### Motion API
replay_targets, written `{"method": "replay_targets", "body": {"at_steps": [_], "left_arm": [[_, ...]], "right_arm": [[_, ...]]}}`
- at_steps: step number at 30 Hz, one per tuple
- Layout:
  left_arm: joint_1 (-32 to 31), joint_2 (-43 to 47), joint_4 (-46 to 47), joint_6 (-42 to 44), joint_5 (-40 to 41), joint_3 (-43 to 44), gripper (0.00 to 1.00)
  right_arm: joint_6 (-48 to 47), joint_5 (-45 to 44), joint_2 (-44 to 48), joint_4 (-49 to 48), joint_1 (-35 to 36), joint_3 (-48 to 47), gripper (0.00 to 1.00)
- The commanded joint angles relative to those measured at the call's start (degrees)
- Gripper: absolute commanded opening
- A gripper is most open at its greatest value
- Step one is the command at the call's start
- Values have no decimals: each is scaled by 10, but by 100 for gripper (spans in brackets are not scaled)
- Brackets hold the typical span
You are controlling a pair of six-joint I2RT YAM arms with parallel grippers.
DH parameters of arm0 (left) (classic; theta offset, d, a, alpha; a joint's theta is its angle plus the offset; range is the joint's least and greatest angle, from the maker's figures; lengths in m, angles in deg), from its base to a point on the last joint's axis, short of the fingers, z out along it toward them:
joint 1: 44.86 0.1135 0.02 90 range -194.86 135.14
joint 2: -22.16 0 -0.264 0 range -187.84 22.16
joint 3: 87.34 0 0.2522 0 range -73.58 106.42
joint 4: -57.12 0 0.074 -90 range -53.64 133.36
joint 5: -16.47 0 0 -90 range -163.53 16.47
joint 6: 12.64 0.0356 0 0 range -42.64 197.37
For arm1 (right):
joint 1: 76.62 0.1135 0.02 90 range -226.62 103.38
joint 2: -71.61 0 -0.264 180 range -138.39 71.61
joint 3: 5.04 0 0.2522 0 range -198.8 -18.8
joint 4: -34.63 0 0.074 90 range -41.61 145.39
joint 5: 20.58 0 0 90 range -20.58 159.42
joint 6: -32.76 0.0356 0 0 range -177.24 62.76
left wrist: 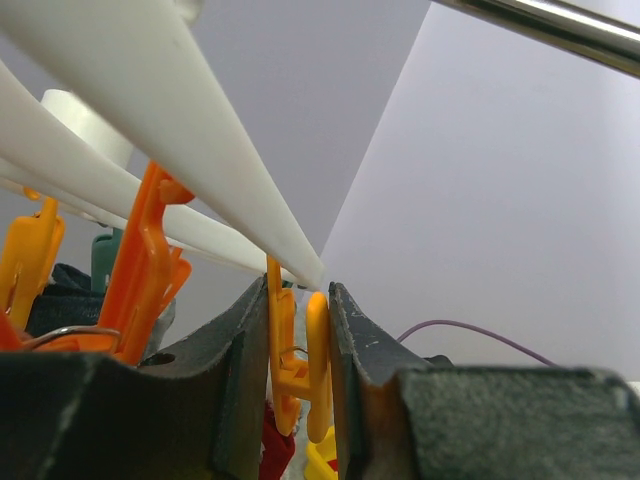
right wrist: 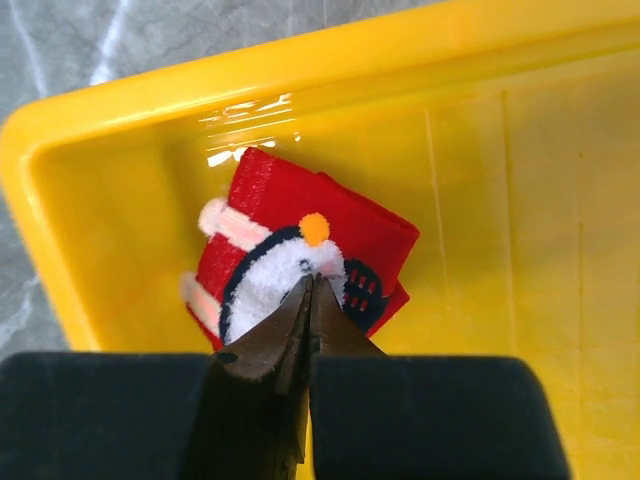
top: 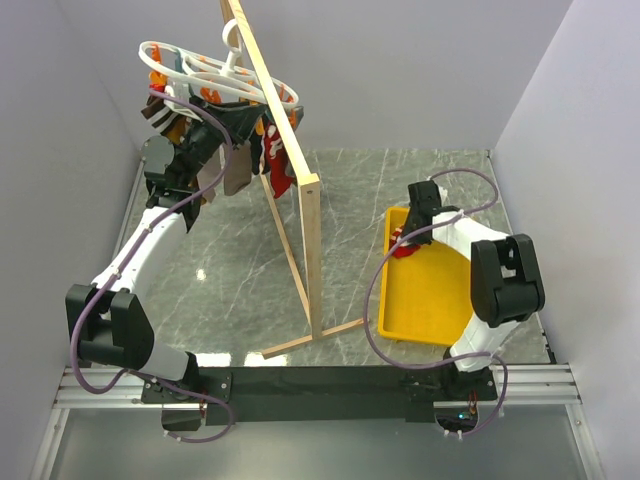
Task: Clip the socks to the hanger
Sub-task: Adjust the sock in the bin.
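Note:
The white hanger [top: 215, 78] hangs at the top left from the wooden rack, with several socks clipped under it. My left gripper [top: 198, 135] is raised to it and is shut on an orange clip [left wrist: 305, 365], squeezing its handles between both fingers. Dark red fabric [left wrist: 275, 445] shows just below that clip. A red sock [right wrist: 335, 225] with a white and navy figure lies folded in the yellow tray [right wrist: 120, 130]. It also shows in the top view [top: 400, 245]. My right gripper [right wrist: 311, 282] is shut, its tips resting on the sock's white patch.
The tall wooden rack [top: 300, 200] stands between the arms, its foot near the table's middle front. The yellow tray [top: 430, 300] lies at the right. Grey walls close in on the left, back and right. Dark, grey and brown socks [top: 235, 160] hang under the hanger.

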Motion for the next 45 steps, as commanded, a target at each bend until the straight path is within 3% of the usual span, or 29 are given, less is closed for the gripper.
{"method": "replay_targets", "body": {"at_steps": [1, 8, 13, 15, 16, 19, 23, 30, 35, 45], "left_arm": [[7, 23, 55, -5, 9, 3, 16], [7, 26, 59, -8, 4, 3, 16], [7, 34, 62, -8, 2, -8, 16], [7, 37, 62, -8, 2, -12, 16], [7, 37, 62, -8, 2, -13, 16], [7, 36, 61, -8, 2, -13, 16], [7, 34, 55, -4, 3, -8, 16], [9, 30, 48, 1, 3, -3, 16], [12, 29, 44, 5, 3, -2, 16], [19, 25, 37, 7, -5, 5, 16]], "right_arm": [[-4, -11, 58, -2, 2, 7, 0], [26, 43, 216, -24, 1, 87, 0], [32, 48, 253, -16, 2, 152, 0], [6, 43, 235, -3, 4, 147, 8], [-3, 36, 229, 2, 7, 133, 19], [-25, 20, 202, 9, 15, 101, 39], [-30, 25, 153, 5, 22, 62, 49], [-74, -51, 59, 35, 78, -8, 50], [-89, -83, 24, 43, 81, -32, 49], [-105, -79, -11, 40, 82, -42, 47]]}}
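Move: The red sock lies folded in the yellow bin, right under the shut tips of the right gripper: its middle is about 1 cm ahead of them, 1 cm left and 1 cm below. From that gripper the bin's far rim is some 9 cm straight ahead and its left rim about 7 cm straight to the left, both roughly 3 cm higher than the tips. From the left hand, up at the hanger, the sock is level in reach, some 36 cm right and 44 cm below. Lift the shut right gripper quickly about 8 cm off its place at the red sock, drawing it back. Sink again farther back with the fingers opening about halfway, then sweep forward and left and down to the sock. Turn the wrist some 10 degrees counter-clockwise with its left side dipping, the spread fingertips ending at the sock's near-left part. ##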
